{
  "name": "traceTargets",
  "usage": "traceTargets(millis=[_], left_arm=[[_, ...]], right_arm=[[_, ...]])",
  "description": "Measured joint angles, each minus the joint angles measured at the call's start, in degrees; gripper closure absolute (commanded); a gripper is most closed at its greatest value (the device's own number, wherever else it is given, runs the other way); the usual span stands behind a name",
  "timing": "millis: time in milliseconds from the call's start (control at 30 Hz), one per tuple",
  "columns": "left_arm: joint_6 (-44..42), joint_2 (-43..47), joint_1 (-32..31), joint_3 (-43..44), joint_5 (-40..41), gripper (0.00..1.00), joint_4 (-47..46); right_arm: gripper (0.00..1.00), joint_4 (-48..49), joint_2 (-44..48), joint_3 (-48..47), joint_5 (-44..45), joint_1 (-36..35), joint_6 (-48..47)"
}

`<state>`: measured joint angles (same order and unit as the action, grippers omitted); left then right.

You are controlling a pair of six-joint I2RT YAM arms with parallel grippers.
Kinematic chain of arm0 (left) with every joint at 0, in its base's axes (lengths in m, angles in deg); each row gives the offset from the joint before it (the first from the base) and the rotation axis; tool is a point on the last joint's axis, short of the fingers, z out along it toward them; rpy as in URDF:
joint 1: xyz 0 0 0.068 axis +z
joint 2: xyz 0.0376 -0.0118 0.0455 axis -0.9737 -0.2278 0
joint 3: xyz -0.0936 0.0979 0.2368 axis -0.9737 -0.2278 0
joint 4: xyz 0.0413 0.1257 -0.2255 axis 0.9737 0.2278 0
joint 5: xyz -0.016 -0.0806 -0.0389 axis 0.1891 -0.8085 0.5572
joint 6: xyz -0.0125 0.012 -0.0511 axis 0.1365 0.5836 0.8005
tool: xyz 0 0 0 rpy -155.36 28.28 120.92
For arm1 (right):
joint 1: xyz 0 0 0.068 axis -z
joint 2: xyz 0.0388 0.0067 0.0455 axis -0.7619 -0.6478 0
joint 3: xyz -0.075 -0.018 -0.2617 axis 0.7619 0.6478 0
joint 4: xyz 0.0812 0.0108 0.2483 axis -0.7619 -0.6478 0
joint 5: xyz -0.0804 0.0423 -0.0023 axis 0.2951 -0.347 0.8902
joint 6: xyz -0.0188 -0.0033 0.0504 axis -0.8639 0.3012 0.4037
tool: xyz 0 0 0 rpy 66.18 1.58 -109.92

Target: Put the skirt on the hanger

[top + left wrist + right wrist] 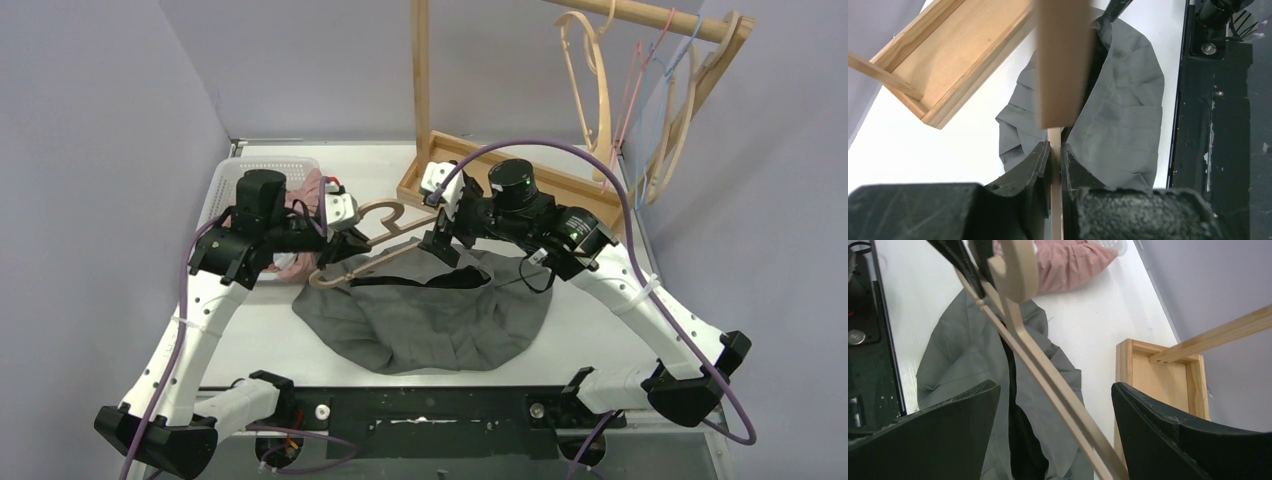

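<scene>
The grey skirt (420,315) lies spread on the table between the arms, its dark waistband opening at the far edge. A wooden hanger (372,243) hovers tilted over that edge. My left gripper (347,232) is shut on the hanger near its hook; in the left wrist view the thin wood (1063,65) runs between the closed fingers (1040,160), with the skirt (1128,110) below. My right gripper (440,240) is open around the hanger's right arm; in the right wrist view the hanger (1048,375) passes between the spread fingers (948,430) without touching, above the skirt (958,355).
A white basket (245,170) with pink cloth (305,195) stands at the far left. A wooden rack base (560,180) and its upright post (421,80) stand at the back, with several hangers (600,100) on the top rail. Grey walls close both sides.
</scene>
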<state>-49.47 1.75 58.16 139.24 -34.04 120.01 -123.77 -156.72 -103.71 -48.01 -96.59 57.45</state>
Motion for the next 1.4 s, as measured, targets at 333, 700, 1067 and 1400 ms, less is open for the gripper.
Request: traceTargets(millis=[333,700,1067,1400], left_arm=[[-2.1,-2.1,-1.1,0.8,0.0,1.00,3.7],[-3.1,-1.1,-1.4,1.5,-2.0,1.00,5.6],[-1.5,0.3,-1.4,2.0,-4.1,1.00,5.4],[16.0,9.1,-1.4,-7.2,2.0,0.53,-11.8]], right_arm=[[0.33,-4.1,-6.3,-8.0,-13.8,0.0,-6.9],[0.50,-5.1,-9.0,-6.4,-22.8,1.3,-7.7],[0.99,-3.9,-10.6,-6.3,-26.9,1.5,-7.1],[1.00,4.6,-2.7,5.7,-25.4,3.9,-2.7]])
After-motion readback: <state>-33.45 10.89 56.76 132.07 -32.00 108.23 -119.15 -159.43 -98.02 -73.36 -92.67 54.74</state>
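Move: The left hand still grips the hanger, whose middle, with the hook, lies about 6 cm to its right and 2 cm ahead. From the open right hand that middle is some 6 cm left, 1 cm back and about 1 cm lower. The skirt's waist opening lies about 20 cm below the right hand, 2 cm back and 1 cm left of it; the rack's tray sits roughly 17 cm ahead, 18 cm right and 21 cm below. Leftward and back along the hanger, about 4 cm each way, the right hand dips slightly, swings some 25 degrees counter-clockwise and closes its open fingers on the wood beside the hook. The left keeps its grip, sinking a little, easing back, then rising, and only then opens partway as the right draws a couple of centimetres right and down. ##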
